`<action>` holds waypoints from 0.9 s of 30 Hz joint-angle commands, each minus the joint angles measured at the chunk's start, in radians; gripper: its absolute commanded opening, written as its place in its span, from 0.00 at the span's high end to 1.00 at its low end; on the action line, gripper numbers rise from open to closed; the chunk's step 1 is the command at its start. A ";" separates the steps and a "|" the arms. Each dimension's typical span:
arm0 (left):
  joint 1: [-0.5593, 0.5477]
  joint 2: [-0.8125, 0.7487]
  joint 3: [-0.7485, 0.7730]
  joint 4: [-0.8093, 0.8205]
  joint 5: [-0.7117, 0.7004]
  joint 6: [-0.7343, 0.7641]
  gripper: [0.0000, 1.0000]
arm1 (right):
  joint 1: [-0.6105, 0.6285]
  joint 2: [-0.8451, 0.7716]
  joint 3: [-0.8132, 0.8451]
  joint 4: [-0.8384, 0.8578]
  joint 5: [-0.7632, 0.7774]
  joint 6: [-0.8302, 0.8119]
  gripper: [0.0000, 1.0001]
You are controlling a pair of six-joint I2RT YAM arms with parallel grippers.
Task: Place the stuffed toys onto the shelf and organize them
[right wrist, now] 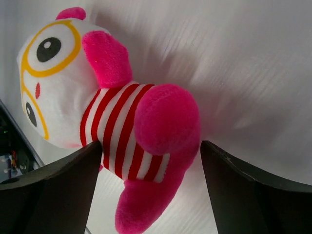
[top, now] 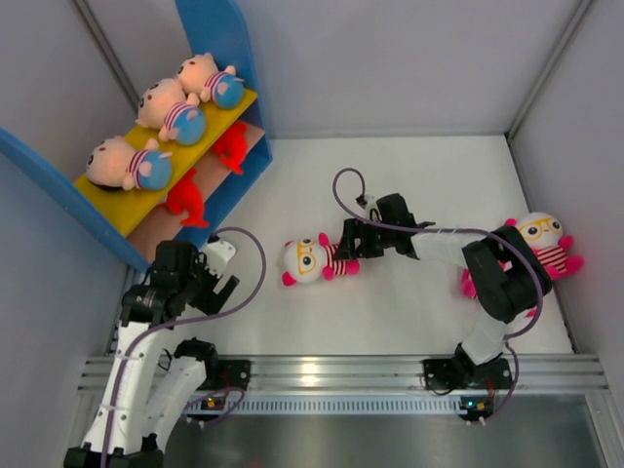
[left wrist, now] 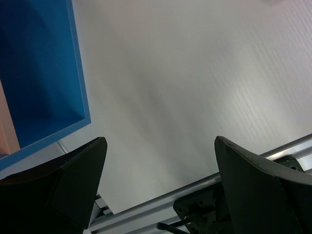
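Note:
The shelf (top: 210, 29) stands at the back left, with three peach dolls (top: 127, 164) on its yellow upper board and two red creatures (top: 185, 200) on the tan lower board. A white owl with yellow glasses (top: 310, 258) lies flat mid-table. My right gripper (top: 349, 244) is open around its pink legs; in the right wrist view the owl (right wrist: 112, 117) lies between the spread fingers of that gripper (right wrist: 151, 144). A second owl (top: 541, 239) lies at the right, partly behind the right arm. My left gripper (top: 222, 283) is open and empty.
In the left wrist view the left gripper (left wrist: 161, 139) hangs over bare table beside the shelf's blue side panel (left wrist: 39, 63). Grey walls close in the table on three sides. An aluminium rail (top: 331, 370) runs along the near edge.

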 commanded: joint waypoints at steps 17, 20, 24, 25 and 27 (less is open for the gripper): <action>0.061 -0.169 -0.244 0.204 -0.359 -0.131 0.02 | 0.054 0.162 0.258 0.434 0.095 0.534 1.00; 0.067 -0.174 -0.244 0.204 -0.342 -0.125 0.02 | 0.100 0.309 0.486 0.376 0.174 0.571 1.00; 0.067 -0.174 -0.247 0.208 -0.320 -0.116 0.02 | 0.148 0.554 0.795 0.188 0.274 0.592 1.00; 0.067 -0.179 -0.250 0.211 -0.317 -0.117 0.02 | 0.165 0.593 0.900 0.169 0.312 0.609 1.00; 0.067 -0.193 -0.250 0.211 -0.313 -0.111 0.02 | 0.177 0.696 0.985 0.134 0.341 0.656 1.00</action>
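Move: The panda toy lies on its back on the table, its middle about 6 cm left of the right hand, 2 cm nearer the base and roughly 1 cm lower, with its legs at the open fingers. The shelf's far front corner stands some 20 cm left and 23 cm ahead. On its pink board are the far red toy, around 26 cm left and 24 cm ahead, and the near red toy, 37 cm left and 13 cm ahead. From the left hand the panda toy is about 24 cm right, 9 cm ahead and 12 cm down. Easing a centimetre or two left, low over the table, the right hand shuts its open fingers on the panda toy's lower body by the legs, then sweeps forward and left, some 18 cm each way, rising about 9 cm towards the shelf's far end. It keeps its pinch while the wrist tips the fingers nearer level, by about 30 degrees. The open left hand swings left and down, away from the middle. ##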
